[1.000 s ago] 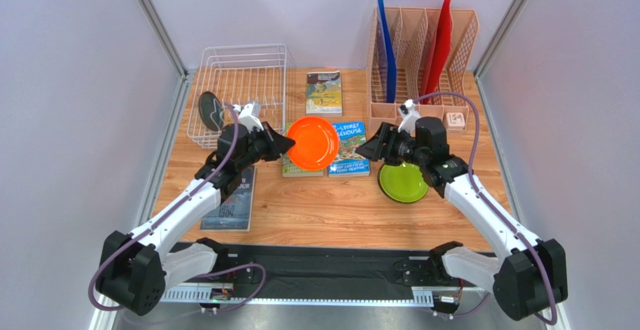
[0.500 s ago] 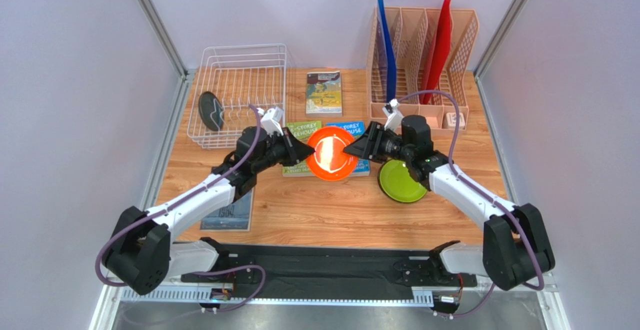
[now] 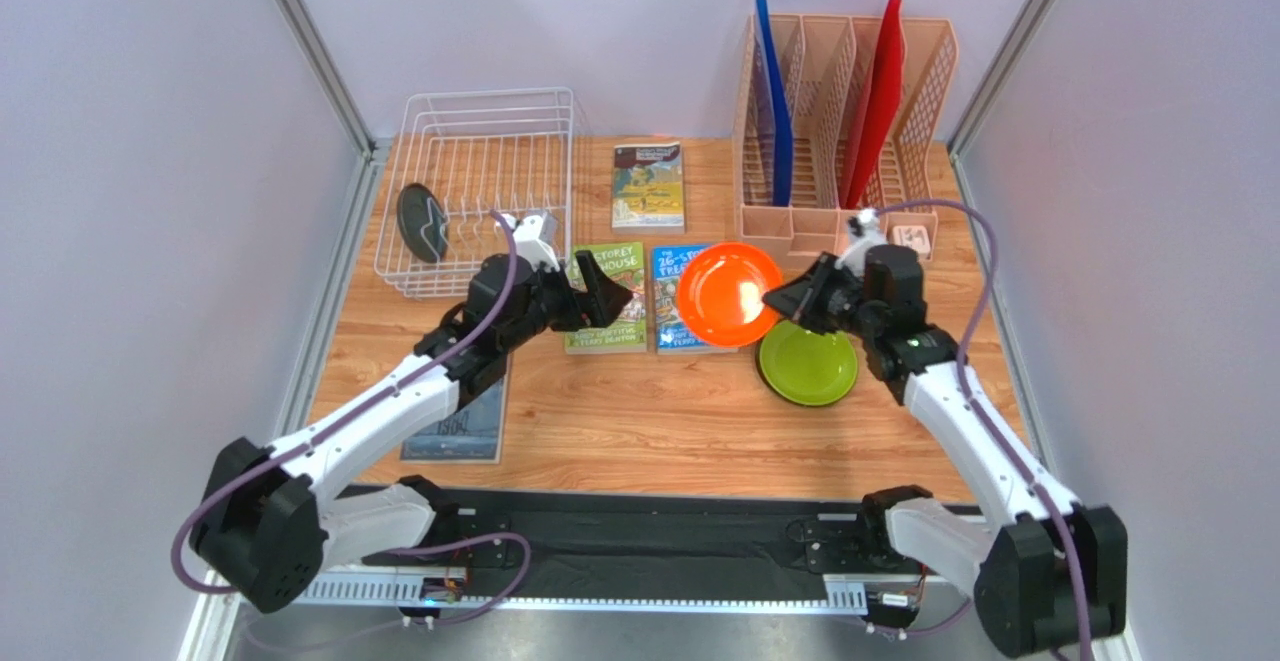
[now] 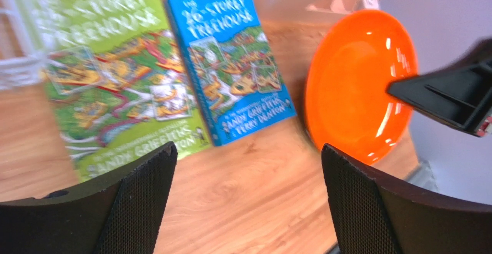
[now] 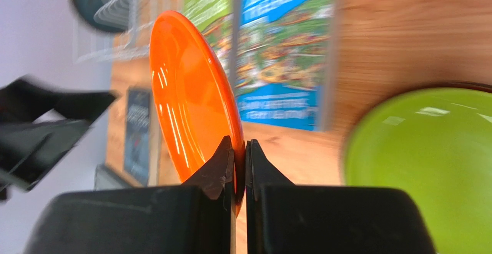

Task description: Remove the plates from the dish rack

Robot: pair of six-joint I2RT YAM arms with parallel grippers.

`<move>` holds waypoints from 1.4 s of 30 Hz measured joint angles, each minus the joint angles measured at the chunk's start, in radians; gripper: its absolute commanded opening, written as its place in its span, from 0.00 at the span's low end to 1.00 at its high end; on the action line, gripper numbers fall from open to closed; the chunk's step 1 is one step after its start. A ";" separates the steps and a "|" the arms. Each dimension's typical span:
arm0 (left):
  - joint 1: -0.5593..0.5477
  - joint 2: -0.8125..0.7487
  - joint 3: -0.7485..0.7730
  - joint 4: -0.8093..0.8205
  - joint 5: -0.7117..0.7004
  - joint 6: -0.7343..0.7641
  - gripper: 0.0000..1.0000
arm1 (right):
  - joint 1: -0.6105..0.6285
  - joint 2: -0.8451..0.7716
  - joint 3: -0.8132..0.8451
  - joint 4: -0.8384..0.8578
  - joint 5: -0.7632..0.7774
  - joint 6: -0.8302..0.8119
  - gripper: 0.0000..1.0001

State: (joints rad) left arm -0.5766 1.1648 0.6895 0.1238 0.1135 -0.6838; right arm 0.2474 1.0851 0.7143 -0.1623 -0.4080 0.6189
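My right gripper (image 3: 781,301) (image 5: 239,144) is shut on the rim of the orange plate (image 3: 726,295) (image 5: 190,98) and holds it tilted above the blue book. My left gripper (image 3: 594,294) (image 4: 247,150) stands open and empty to the plate's left, apart from the orange plate (image 4: 358,110). The lime green plate (image 3: 809,364) (image 5: 427,162) lies flat on the table under the right arm. A dark grey plate (image 3: 422,223) (image 5: 95,3) stands at the left end of the white wire dish rack (image 3: 489,96).
A green book (image 3: 609,301) (image 4: 110,75) and a blue book (image 3: 673,316) (image 4: 231,64) lie mid-table. A small book (image 3: 648,186) lies behind them, a dark book (image 3: 466,406) at front left. The peach file organizer (image 3: 842,121) holds a blue and a red folder at back right.
The orange plate passed from left gripper to right. The left jaws opened; the right jaws shut on the rim and carried the plate to the right.
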 measured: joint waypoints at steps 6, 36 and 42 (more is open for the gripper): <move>0.001 -0.143 0.084 -0.169 -0.291 0.170 1.00 | -0.195 -0.154 -0.048 -0.223 0.145 -0.045 0.00; 0.002 -0.190 0.108 -0.277 -0.594 0.352 1.00 | -0.401 -0.073 -0.194 -0.306 0.163 -0.083 0.71; 0.041 -0.164 0.108 -0.277 -0.577 0.352 1.00 | -0.401 -0.089 -0.181 -0.330 0.194 -0.102 0.75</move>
State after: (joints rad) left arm -0.5354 1.0004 0.7975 -0.1532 -0.4633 -0.3317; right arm -0.1532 0.9958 0.5331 -0.4923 -0.2138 0.5167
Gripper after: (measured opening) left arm 0.994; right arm 0.743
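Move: The right hand holds the orange plate; the plate stack it is for, green on dark red, lies about 9 cm to its right, nearly level fore and aft, some 13 cm lower. The blue book is about 9 cm ahead of that hand and 8 cm left. From the empty left hand the dark plate in the dish rack lies some 16 cm ahead, 29 cm left and 9 cm down; the rack's middle is about 22 cm ahead, 20 cm left; the green book some 7 cm straight ahead. The right hand, still pinching the orange plate's rim, swings about 15 cm to its right, then sinks 11 cm and draws back some 5 cm onto the green plate, turning clockwise and tipping its fingers steeply down before they open and let go there. Meanwhile the left hand, already open and clear of the plate, goes about 13 cm left towards the dish rack, rising at first and then sinking a little, turning some 25 degrees counter-clockwise with its fingers wide open. ##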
